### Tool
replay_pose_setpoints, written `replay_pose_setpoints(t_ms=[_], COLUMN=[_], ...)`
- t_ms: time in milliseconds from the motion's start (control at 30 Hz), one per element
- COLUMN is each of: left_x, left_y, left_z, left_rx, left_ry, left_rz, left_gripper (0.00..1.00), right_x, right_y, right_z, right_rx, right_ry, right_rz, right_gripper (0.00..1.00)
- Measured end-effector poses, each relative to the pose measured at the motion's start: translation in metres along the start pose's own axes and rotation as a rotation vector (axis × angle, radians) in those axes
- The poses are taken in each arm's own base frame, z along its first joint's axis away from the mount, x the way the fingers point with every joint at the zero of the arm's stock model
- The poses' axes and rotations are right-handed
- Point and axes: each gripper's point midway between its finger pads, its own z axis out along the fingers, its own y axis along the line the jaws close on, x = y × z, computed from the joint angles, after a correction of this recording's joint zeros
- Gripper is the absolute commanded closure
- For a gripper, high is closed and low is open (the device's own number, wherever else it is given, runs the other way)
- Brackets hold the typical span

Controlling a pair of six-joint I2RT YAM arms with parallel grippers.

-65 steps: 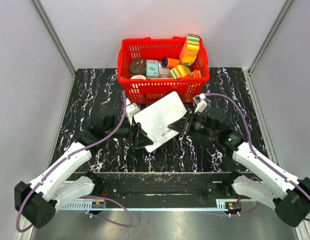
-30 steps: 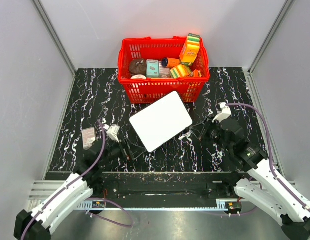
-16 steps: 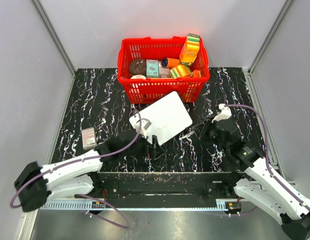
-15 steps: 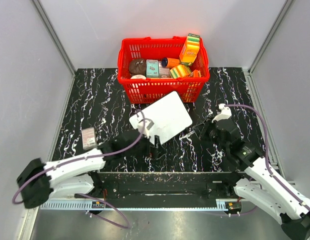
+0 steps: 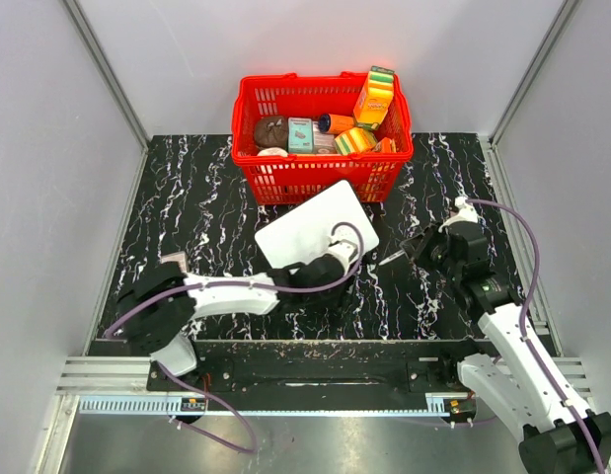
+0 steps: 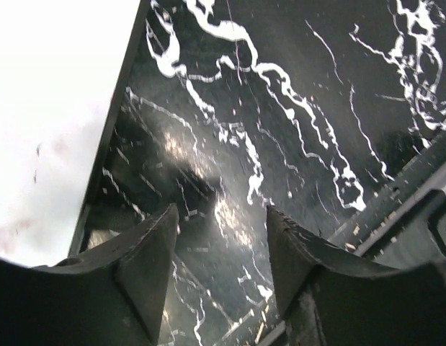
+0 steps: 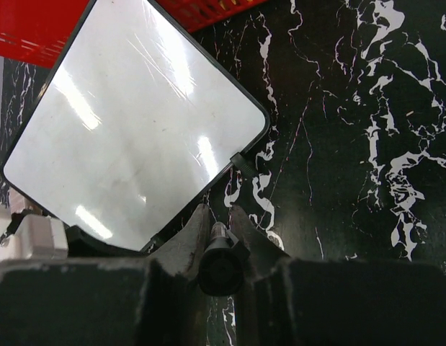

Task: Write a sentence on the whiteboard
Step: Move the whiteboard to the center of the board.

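The whiteboard (image 5: 310, 229) lies tilted on the black marble table just in front of the red basket. Its face is blank in the right wrist view (image 7: 136, 122), so no sentence is written on it yet. My left gripper (image 5: 330, 275) reaches across to the board's near edge. In the left wrist view the gripper (image 6: 223, 223) is open over bare table, with the whiteboard (image 6: 50, 108) to its left. To the right of the board, my right gripper (image 5: 412, 251) is shut on a black marker (image 5: 392, 259). The marker (image 7: 221, 256) points toward the board's corner.
The red basket (image 5: 322, 138) holds several packets and boxes at the back centre, and its rim shows in the right wrist view (image 7: 35, 29). A small card (image 5: 173, 261) lies at the left, partly under my left arm. Grey walls close in both sides.
My left arm has swung from the left side across to the board's near edge, and its jaws have narrowed. The right arm has drawn back to the right with the marker.
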Motion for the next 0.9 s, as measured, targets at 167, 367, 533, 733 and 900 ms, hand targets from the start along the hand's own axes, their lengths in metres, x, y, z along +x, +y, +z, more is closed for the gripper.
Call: replay_pose_setpoints(t_ms=[167, 367, 533, 733, 900], left_x=[-0.013, -0.006, 0.012, 0.014, 0.023], left_y=[0.001, 0.012, 0.028, 0.040, 0.054], left_z=[0.022, 0.040, 0.042, 0.036, 0.021], left_rx=[-0.064, -0.137, -0.209, -0.279, -0.332], left_ry=[0.001, 0.049, 0.111, 0.109, 0.110], left_rz=[0.044, 0.087, 0.090, 0.054, 0.031], left_gripper=[0.66, 1.00, 1.00, 1.00, 1.00], right_x=[0.000, -0.003, -0.004, -0.004, 0.002], right_y=[-0.003, -0.005, -0.007, -0.007, -0.009], right_z=[-0.002, -0.003, -0.005, -0.006, -0.007], right_rx=[-0.012, -0.011, -0.008, -0.013, -0.012], right_ry=[0.005, -0.005, -0.009, -0.014, -0.002], right_rz=[0.004, 0.004, -0.001, -0.006, -0.004], right_gripper=[1.00, 1.00, 1.00, 1.00, 1.00])
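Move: The whiteboard's middle lies about 9 cm ahead of the left hand, 7 cm to its left and 5 cm lower; the black tab on its near edge is only some 3 cm ahead and 5 cm left, just as low. The red basket stands roughly 27 cm ahead and 6 cm left, and the pen hangs about 6 cm ahead, 10 cm right and 9 cm higher. From the right hand the whiteboard is some 21 cm left, 1 cm ahead and 17 cm below. The whiteboard's near edge is approached from the robot's right: the left hand goes forward and slightly right while sinking about 5 cm beside it, its half-open fingers shutting empty and tipping steeper. Low at the table, it then travels about 5 cm left, turning some 10 degrees counter-clockwise, until the closed tips come against the edge by the black tab. ##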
